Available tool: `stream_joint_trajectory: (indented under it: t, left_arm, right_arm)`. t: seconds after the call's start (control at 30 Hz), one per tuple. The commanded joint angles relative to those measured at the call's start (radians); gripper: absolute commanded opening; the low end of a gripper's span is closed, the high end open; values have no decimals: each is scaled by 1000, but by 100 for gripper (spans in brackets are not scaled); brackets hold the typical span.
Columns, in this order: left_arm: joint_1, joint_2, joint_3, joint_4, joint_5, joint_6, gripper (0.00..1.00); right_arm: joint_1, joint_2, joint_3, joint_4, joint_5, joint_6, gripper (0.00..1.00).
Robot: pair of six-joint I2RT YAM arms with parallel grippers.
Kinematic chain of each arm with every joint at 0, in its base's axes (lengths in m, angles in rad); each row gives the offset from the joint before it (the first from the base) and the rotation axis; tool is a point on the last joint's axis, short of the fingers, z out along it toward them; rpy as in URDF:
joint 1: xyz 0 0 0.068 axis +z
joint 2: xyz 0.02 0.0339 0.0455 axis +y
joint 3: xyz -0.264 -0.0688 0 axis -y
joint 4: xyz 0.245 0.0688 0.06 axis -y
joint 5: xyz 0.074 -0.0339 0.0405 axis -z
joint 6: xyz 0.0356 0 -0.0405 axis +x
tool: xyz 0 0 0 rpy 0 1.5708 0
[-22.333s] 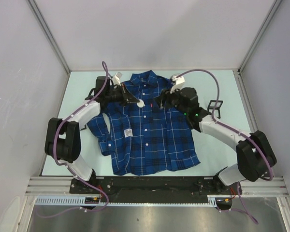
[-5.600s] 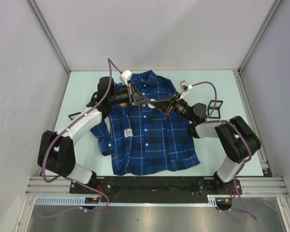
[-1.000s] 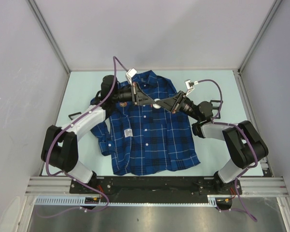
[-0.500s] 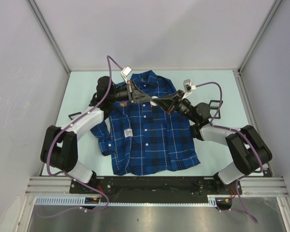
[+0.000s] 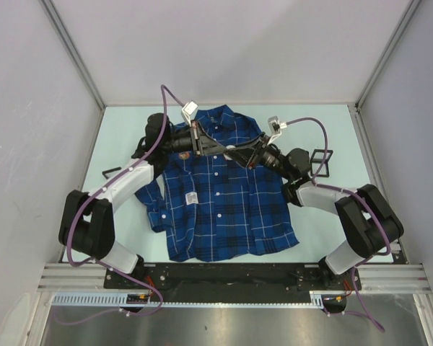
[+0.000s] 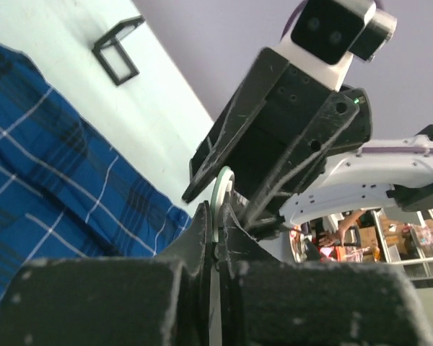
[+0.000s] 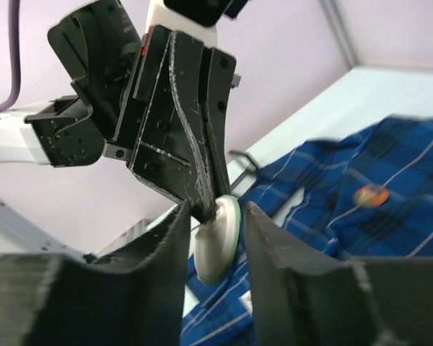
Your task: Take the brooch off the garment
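Observation:
The garment (image 5: 216, 202), a dark blue plaid shirt, lies flat on the table. Both arms hold their grippers raised above its chest, tip to tip. My left gripper (image 6: 218, 216) is shut on the brooch (image 6: 222, 189), a white disc with a green rim, and pinches its edge. In the right wrist view the brooch (image 7: 218, 239) hangs from the left gripper (image 7: 203, 196). My right gripper (image 7: 216, 216) stands open around the disc, with a gap on each side. From above, the left gripper (image 5: 225, 149) and the right gripper (image 5: 239, 153) meet over the shirt.
A small orange-red round badge (image 7: 371, 194) sits on the shirt. A white tag (image 5: 190, 197) is on the shirt's left front. A black wire frame (image 5: 321, 160) stands to the right of the shirt and another black piece (image 5: 110, 171) lies to the left.
My right gripper's jaws have come around the brooch, while the left gripper stays shut on it. Both grippers have risen and moved closer together over the shirt.

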Motion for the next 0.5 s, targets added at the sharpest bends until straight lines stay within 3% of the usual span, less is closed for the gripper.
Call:
stream_joint_trajectory:
  t: [0.0,0.1,0.47]
  left_arm:
    - [-18,-44,59,-162,-8,87,0]
    - [5,-36,33,-131,-28,59,0]
    - [22,-57,46,-208,-94,128,0]
  right_arm:
    - [-2,-9,46,-91,-95,121,48]
    - [-22,-20,45,-106,-105,155,60]
    - [-62,7,11,43,-103,334,74]
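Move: My left fingers already pinch the brooch in the air, its middle about 2 cm to their right and 1 cm back. For my right hand the same brooch lies about 1 cm left and 1 cm back, between fingers that are already opening. From my left hand, roughly 25 cm below on the garment, the white patch is 11 cm left and 1 cm back, the orange badge 13 cm left and 16 cm ahead. I spread my right fingers on from about a third open to nearly three quarters, dipping that hand some 1.5 cm beside the brooch, then easing right and part-way back up while it rolls about 15 degrees, front side down. My left hand keeps its pinch on the brooch and sinks about 2.5 cm, ending a centimetre or so farther left and forward, with its fingertips tipping slightly down. ##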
